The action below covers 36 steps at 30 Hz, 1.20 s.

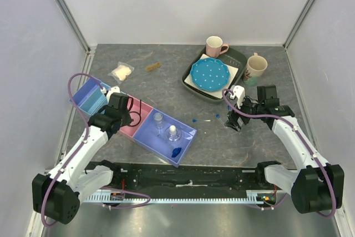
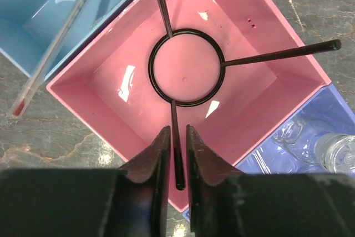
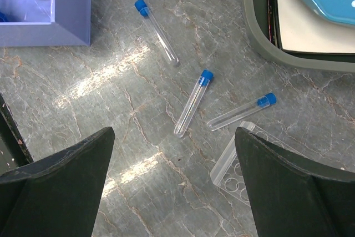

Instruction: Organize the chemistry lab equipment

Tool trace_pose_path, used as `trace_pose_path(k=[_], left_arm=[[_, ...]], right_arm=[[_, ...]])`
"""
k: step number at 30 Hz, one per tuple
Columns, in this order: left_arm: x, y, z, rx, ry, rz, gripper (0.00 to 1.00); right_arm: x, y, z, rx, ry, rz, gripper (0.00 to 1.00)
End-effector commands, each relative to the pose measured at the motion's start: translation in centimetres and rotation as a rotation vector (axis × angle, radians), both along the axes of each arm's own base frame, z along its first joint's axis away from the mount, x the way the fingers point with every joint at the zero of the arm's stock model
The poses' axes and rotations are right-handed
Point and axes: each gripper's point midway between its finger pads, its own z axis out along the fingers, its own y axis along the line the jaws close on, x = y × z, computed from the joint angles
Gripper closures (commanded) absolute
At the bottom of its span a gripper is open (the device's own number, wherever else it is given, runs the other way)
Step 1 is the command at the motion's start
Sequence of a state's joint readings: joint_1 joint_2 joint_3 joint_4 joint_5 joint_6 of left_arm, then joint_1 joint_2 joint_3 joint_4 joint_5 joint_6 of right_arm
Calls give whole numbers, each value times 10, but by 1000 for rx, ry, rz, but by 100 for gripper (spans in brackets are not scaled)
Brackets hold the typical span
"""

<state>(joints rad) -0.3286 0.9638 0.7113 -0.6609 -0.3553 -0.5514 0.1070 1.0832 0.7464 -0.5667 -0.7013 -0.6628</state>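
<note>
The black wire ring (image 2: 187, 98) lies in the pink bin (image 2: 83, 90), its stems standing up. My left gripper (image 2: 177, 137) straddles the near stem; the jaws are open only a sliver, with a thin gap on each side of the stem. From above, the left gripper (image 1: 126, 116) hovers over that pink bin (image 1: 136, 125). Three blue-capped tubes (image 3: 158, 31) (image 3: 191, 104) (image 3: 241, 112) lie loose on the table. The clear tube rack (image 3: 236, 167) sits by the right finger. My right gripper (image 3: 175, 137) hangs wide open above them, holding nothing.
A thin stick (image 2: 55, 48) lies in the blue bin (image 1: 90, 95). The purple bin (image 1: 186, 137) holds two clear bottles (image 1: 158, 119) (image 1: 173, 132) and the blue piece (image 1: 175, 151). The bag of white wads (image 1: 121, 72) is at the back left. The grey tray (image 1: 191, 84) with the dotted plate (image 1: 209, 74) and two mugs (image 1: 215, 45) (image 1: 255, 67) are at the back right.
</note>
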Motion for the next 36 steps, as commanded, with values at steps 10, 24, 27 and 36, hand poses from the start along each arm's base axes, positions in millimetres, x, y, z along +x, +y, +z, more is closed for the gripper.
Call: trace_pose_path(k=[10,24,27,36], left_arm=[[8,-26,69,-119,-185,-158,26],[-37,-83,135,-305,-517,-624,21],[-42,-85,126,-312,-550,-647,21],[-43,-89,122,-310,-561,-682,21]], right_arm=[[1,0,-4,-3,5,14,2],[14,8,-25,-85,57,7,7],[22,11,-38,-168,61,-12,17],[39,21,-69,-286,93,-68,37]])
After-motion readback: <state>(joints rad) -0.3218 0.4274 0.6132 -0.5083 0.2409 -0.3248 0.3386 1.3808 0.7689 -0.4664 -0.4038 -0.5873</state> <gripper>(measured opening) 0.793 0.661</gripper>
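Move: The left hand still has its fingers round one leg of the black ring stand, whose ring lies about 6 cm ahead and 8 cm below in the pink compartment; the glass jar is some 13 cm right and 4 ahead. For the right hand, the middle test tube lies about 4 cm ahead, 3 left and 11 below; the second tube is roughly 9 cm left of that tube, the third 4 cm farther out and 4 right. The left fingers open wide and let go of the ring stand's leg, then the hand climbs about 10 cm and draws off to the right and back over the tray, swinging some 35 degrees clockwise as its fingers tip up. After a near-wait the right hand drops about 7 cm towards the middle tube, easing slightly left, fingers steepening and narrowing by roughly a third. ##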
